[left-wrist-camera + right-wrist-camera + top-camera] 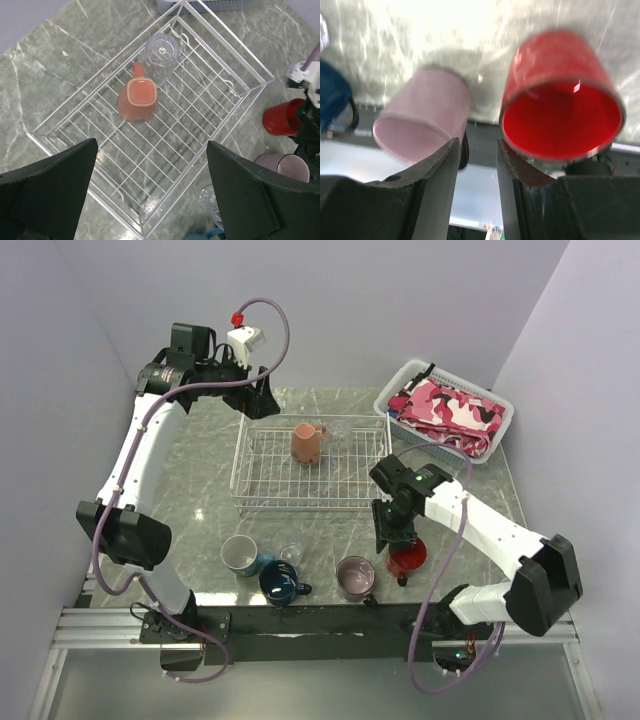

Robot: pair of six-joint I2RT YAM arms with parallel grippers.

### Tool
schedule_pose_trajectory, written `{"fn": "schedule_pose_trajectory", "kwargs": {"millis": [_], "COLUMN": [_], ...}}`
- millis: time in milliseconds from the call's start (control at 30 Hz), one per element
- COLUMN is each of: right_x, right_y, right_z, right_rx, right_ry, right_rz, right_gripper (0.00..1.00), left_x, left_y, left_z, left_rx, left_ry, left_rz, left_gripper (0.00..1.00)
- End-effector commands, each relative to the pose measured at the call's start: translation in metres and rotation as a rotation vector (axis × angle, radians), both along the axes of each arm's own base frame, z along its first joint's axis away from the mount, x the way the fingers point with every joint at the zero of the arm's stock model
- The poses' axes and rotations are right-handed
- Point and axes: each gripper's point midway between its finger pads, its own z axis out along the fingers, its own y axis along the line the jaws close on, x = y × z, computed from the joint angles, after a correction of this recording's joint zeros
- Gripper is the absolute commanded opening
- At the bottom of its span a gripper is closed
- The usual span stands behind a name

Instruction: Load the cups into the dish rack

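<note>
The wire dish rack (262,496) lies mid-table and holds an upside-down salmon mug (307,443) and a clear glass (340,430); the left wrist view shows the rack (220,122), mug (137,97) and glass (161,52). My left gripper (262,400) hangs open and empty high over the rack (152,185). Near the front edge stand the teal mug (241,554), a clear glass (291,554), the navy mug (282,583), the mauve mug (355,578) and the red mug (408,558). My right gripper (384,548) is low between the mauve mug (422,117) and red mug (562,100), jaws narrowly apart, empty (477,150).
A white plastic basket (392,392) of pink cloth stands at the back right, close to the rack's far right corner. The navy mug (332,100) shows at the left of the right wrist view. The table's front edge lies just beyond the mugs.
</note>
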Motion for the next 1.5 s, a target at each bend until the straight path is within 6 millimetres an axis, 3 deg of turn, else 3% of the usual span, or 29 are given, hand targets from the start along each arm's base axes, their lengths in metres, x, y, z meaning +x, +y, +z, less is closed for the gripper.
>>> {"fn": "schedule_pose_trajectory", "kwargs": {"millis": [0, 133, 367, 600, 667, 733, 767, 800, 933, 1233, 1267, 1333, 1467], "right_x": [0.021, 0.020, 0.013, 0.012, 0.014, 0.015, 0.016, 0.019, 0.022, 0.000, -0.003, -0.007, -0.019], "right_y": [0.000, -0.010, -0.012, -0.011, -0.010, -0.006, -0.005, -0.007, -0.002, -0.004, -0.008, -0.010, -0.013], "right_z": [-0.015, -0.021, -0.007, -0.029, -0.036, -0.041, -0.044, -0.045, -0.057, -0.089, -0.089, -0.081, -0.061], "right_rx": [-0.044, -0.100, -0.077, -0.093, -0.116, -0.129, -0.153, -0.178, -0.199, -0.273, -0.284, -0.282, -0.241], "right_ry": [-0.071, -0.066, -0.082, -0.040, -0.033, -0.026, -0.029, -0.044, -0.043, 0.028, 0.027, 0.015, -0.013], "right_rz": [-0.009, -0.017, -0.037, -0.039, -0.039, -0.028, -0.010, -0.001, 0.025, 0.070, 0.067, 0.055, 0.027], "right_gripper": [0.44, 0.44, 0.47, 0.47, 0.45, 0.44, 0.43, 0.42, 0.36, 0.19, 0.10, 0.01, 0.00], "left_x": [-0.014, -0.012, -0.008, -0.007, -0.014, -0.019, -0.017, -0.012, -0.009, -0.003, -0.003, -0.002, 0.001], "left_y": [0.001, 0.001, 0.001, 0.002, 0.000, -0.008, -0.009, -0.009, -0.002, 0.008, 0.008, 0.009, 0.008], "left_z": [0.033, 0.038, 0.036, 0.039, 0.043, 0.030, 0.040, 0.037, 0.059, 0.081, 0.084, 0.085, 0.080], "left_rx": [-0.051, -0.074, -0.088, -0.111, -0.135, -0.152, -0.158, -0.152, -0.181, -0.239, -0.240, -0.241, -0.241], "left_ry": [-0.068, -0.069, -0.057, -0.052, -0.030, 0.071, 0.056, 0.063, -0.011, -0.015, -0.026, -0.027, -0.012], "left_rz": [-0.013, -0.006, 0.000, 0.000, -0.045, -0.112, -0.116, -0.110, -0.067, -0.052, -0.050, -0.051, -0.052], "left_gripper": [0.96, 0.97, 0.96, 0.96, 0.96, 0.96, 0.96, 0.96, 0.96, 0.96, 0.96, 0.97, 0.97]}}
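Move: The red cup stands upright about 4 cm to the right of the right hand and roughly level with it fore and aft, its middle some 11 cm below. The mauve cup is about 8 cm to this hand's left and 4 cm back; the dish rack's middle is some 23 cm ahead and 18 cm left. From the left hand, the red cup lies about 24 cm back, 32 cm right and 33 cm down. Right hand sinks about 7 cm and narrows its fingers, pinching the red cup's left rim; left rises 6 cm. ##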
